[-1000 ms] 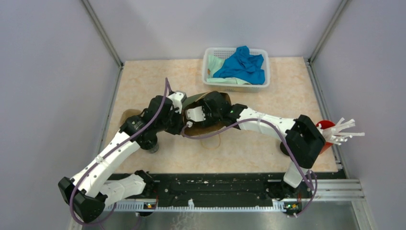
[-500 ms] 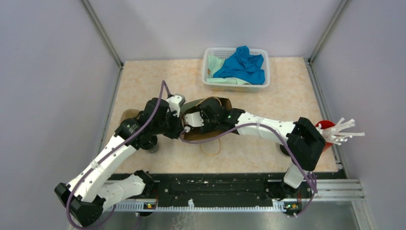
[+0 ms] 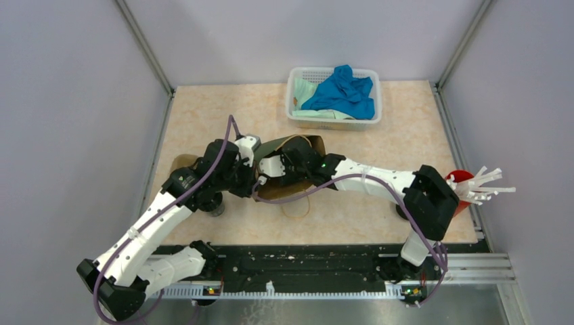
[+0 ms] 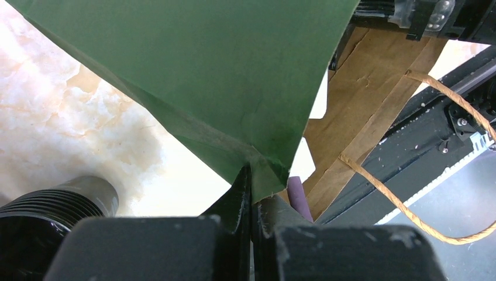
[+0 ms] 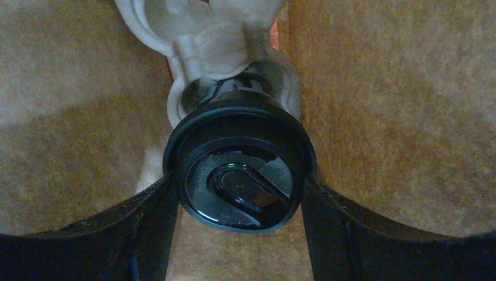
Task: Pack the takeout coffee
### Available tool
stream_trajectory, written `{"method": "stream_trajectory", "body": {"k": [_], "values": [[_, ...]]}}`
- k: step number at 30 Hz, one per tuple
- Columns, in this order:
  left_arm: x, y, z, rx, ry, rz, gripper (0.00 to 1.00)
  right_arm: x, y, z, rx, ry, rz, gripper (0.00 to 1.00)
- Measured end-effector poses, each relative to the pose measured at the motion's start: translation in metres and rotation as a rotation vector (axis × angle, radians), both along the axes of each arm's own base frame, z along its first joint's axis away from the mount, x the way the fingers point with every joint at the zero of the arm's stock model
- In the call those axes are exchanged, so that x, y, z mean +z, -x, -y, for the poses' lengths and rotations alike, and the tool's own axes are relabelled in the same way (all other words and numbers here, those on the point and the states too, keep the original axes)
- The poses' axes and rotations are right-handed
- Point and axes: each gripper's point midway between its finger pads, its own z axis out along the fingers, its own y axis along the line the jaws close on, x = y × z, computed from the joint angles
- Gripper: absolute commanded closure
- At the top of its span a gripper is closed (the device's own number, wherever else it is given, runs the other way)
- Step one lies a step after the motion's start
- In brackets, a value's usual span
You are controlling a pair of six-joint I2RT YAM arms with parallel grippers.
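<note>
A takeout coffee [image 5: 238,175], a black cup with a black lid, fills the right wrist view inside the paper bag [image 3: 298,145]. My right gripper [image 5: 240,193] is shut on it, one finger pressed against each side of the lid. Behind the cup sits a pale moulded holder [image 5: 199,35]. My left gripper [image 4: 251,175] is shut on a corner of the bag's green outer wall [image 4: 222,70], holding the mouth up. A stack of empty black cups stands on the table beside the left arm [image 3: 215,206].
A white basket [image 3: 292,84] holding blue cloth [image 3: 342,95] stands at the back. A red cup with white sticks [image 3: 467,183] is at the right edge. The tan cardboard tray [image 3: 183,162] lies left of the bag. The bag's twine handle [image 4: 380,181] hangs loose.
My right gripper has barely moved and is still in the bag with the cup. The left arm shifted a little toward the near left, still gripping the bag's edge.
</note>
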Motion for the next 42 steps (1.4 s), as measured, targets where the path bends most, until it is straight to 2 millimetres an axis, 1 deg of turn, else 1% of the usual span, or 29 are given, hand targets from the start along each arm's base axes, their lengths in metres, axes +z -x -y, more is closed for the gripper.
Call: {"method": "stream_trajectory", "body": {"k": [3,7,10,13,20,23,29,31,34,38,42], "values": [[-0.001,-0.001,-0.002,0.009,-0.01,0.002,1.0,-0.003,-0.004,-0.002,-0.002,-0.008,0.005,0.52],[-0.003,-0.001,-0.002,0.01,-0.018,-0.008,1.0,-0.012,-0.006,-0.001,-0.004,0.006,-0.008,0.52],[-0.006,-0.001,-0.001,0.007,-0.028,-0.027,1.0,-0.013,-0.005,0.001,-0.004,0.017,-0.019,0.52],[-0.002,-0.001,0.001,0.0,-0.028,-0.039,1.0,-0.012,-0.002,0.002,-0.011,0.024,-0.044,0.52],[0.01,0.003,0.008,-0.024,-0.026,-0.106,1.0,-0.011,0.014,0.014,-0.035,0.071,-0.148,0.52],[0.016,0.008,0.011,-0.028,-0.015,-0.146,1.0,-0.011,0.026,0.022,-0.051,0.093,-0.215,0.52],[0.024,0.016,0.012,-0.012,-0.008,-0.217,1.0,-0.014,0.051,0.03,-0.087,0.114,-0.337,0.52],[0.027,0.016,0.011,0.004,-0.01,-0.228,0.96,-0.014,0.058,0.032,-0.105,0.112,-0.377,0.52],[0.03,0.014,0.008,0.039,-0.025,-0.234,0.84,-0.017,0.067,0.033,-0.131,0.111,-0.437,0.52],[0.032,0.001,0.0,0.104,-0.067,-0.204,0.81,-0.026,0.071,0.031,-0.162,0.105,-0.48,0.52],[0.044,-0.013,-0.008,0.16,-0.095,-0.136,0.72,-0.029,0.07,0.028,-0.18,0.092,-0.491,0.51]]}}
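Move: The cup carrier sits inside the tipped paper bag, about 8 cm ahead of the right hand, 4 cm to its left and 3 cm lower; the basket of cloths is roughly 18 cm ahead and 15 cm right of that hand. The bag's middle lies some 9 cm ahead of the left hand, 9 cm to its right and 8 cm below, and the open black cup is about 14 cm left of that hand, 2 cm back and 14 cm below. The lidded coffee cup, still gripped in the carrier inside the bag, is swung back about 7 cm and some 3 cm each to the right and down by the right hand, whose fingers tip down nearly 30 degrees. The bag's rim corner, pinched by the left hand, is drawn up and slightly back; then that hand goes forward while still rising, about 4 cm up in all, its fingers loosening slightly. ##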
